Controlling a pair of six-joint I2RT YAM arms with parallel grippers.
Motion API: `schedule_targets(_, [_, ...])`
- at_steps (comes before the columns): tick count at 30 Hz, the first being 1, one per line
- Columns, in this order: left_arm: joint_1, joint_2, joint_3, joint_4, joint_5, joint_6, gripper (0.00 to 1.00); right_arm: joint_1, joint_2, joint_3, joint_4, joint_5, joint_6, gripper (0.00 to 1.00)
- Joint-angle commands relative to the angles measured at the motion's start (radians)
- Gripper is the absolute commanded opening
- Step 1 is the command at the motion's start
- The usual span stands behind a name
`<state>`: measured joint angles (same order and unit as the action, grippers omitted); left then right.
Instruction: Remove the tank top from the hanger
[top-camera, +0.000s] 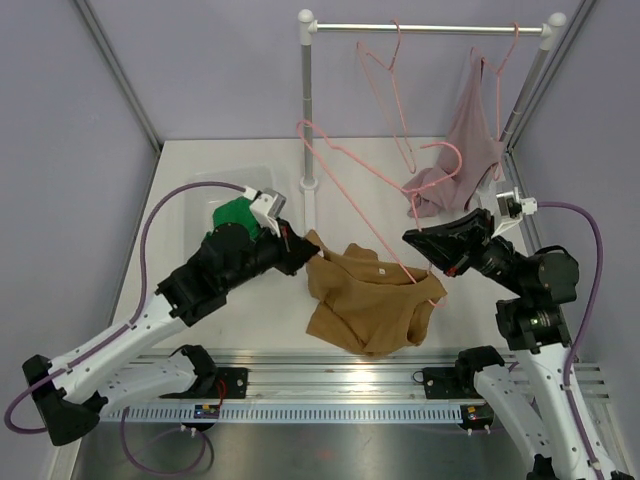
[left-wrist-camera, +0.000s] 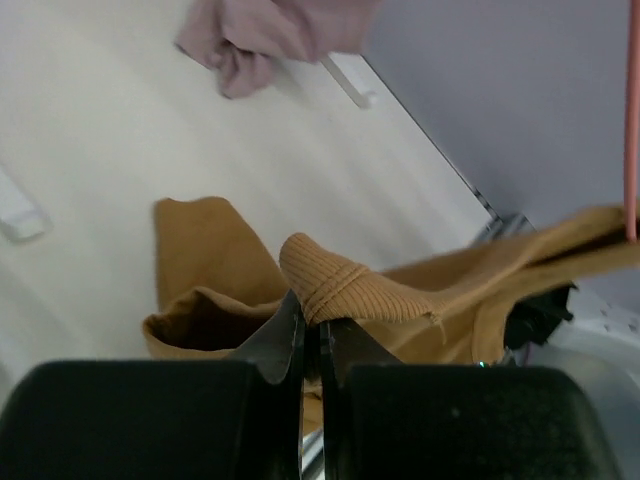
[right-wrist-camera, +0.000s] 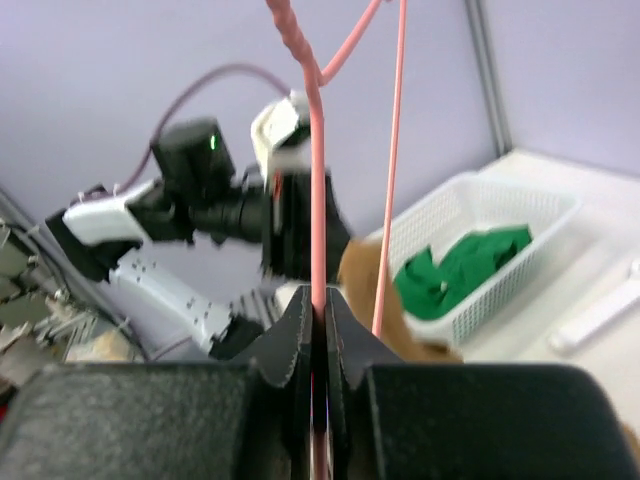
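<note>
A tan ribbed tank top (top-camera: 365, 300) hangs bunched above the table's front middle, still threaded on a pink wire hanger (top-camera: 350, 170). My left gripper (top-camera: 300, 250) is shut on a strap of the tank top (left-wrist-camera: 335, 285) at its left edge. My right gripper (top-camera: 420, 238) is shut on the hanger's wire (right-wrist-camera: 317, 200) at the garment's right side. The hanger's bare shoulder end points up and left toward the rack post. In the right wrist view the tan cloth (right-wrist-camera: 360, 280) hangs behind the wire.
A white basket (top-camera: 200, 215) holding a green garment (top-camera: 235, 212) sits behind my left arm. A clothes rack (top-camera: 430, 28) at the back carries an empty pink hanger (top-camera: 385, 90) and a mauve top (top-camera: 465, 150) on another hanger.
</note>
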<state>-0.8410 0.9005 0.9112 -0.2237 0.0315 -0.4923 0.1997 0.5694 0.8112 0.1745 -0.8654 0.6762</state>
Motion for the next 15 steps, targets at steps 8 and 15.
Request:
schedule_targets(8, [-0.21,0.087,-0.113,0.135,0.003,0.044,0.0,-0.002,0.141,-0.026,0.699,0.304,0.172,0.0])
schedule_targets(15, [-0.216,0.107,-0.153,0.147,-0.027,0.031,0.0,0.0,0.058,-0.056,0.721,0.391,0.045,0.0])
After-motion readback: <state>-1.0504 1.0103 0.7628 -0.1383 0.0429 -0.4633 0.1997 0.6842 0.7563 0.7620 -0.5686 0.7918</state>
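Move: The left hand holds one strap of the brown tank top, whose middle is about 10 cm to its right, 7 back and 15 lower. The edge still on the hanger's lower end is some 21 cm right, 9 back and 5 below. From the right hand, gripping the hanger's shoulder, the rack rail's middle is roughly 32 cm ahead, 7 right and 10 up; the tank top is 5 left, 2 back and 26 below. The pink top hangs some 28 ahead, 15 right and 18 lower. Still pinching the strap, the left hand pulls the brown tank top first back and right, then down towards the table, about 9 cm down in all, turning some 15 degrees clockwise. The right hand keeps hold of the pink hanger and draws it the other way, up about 8 cm and forward a few, easing slightly back late on, as its fingers tip further upward. Both grippers stay shut. ##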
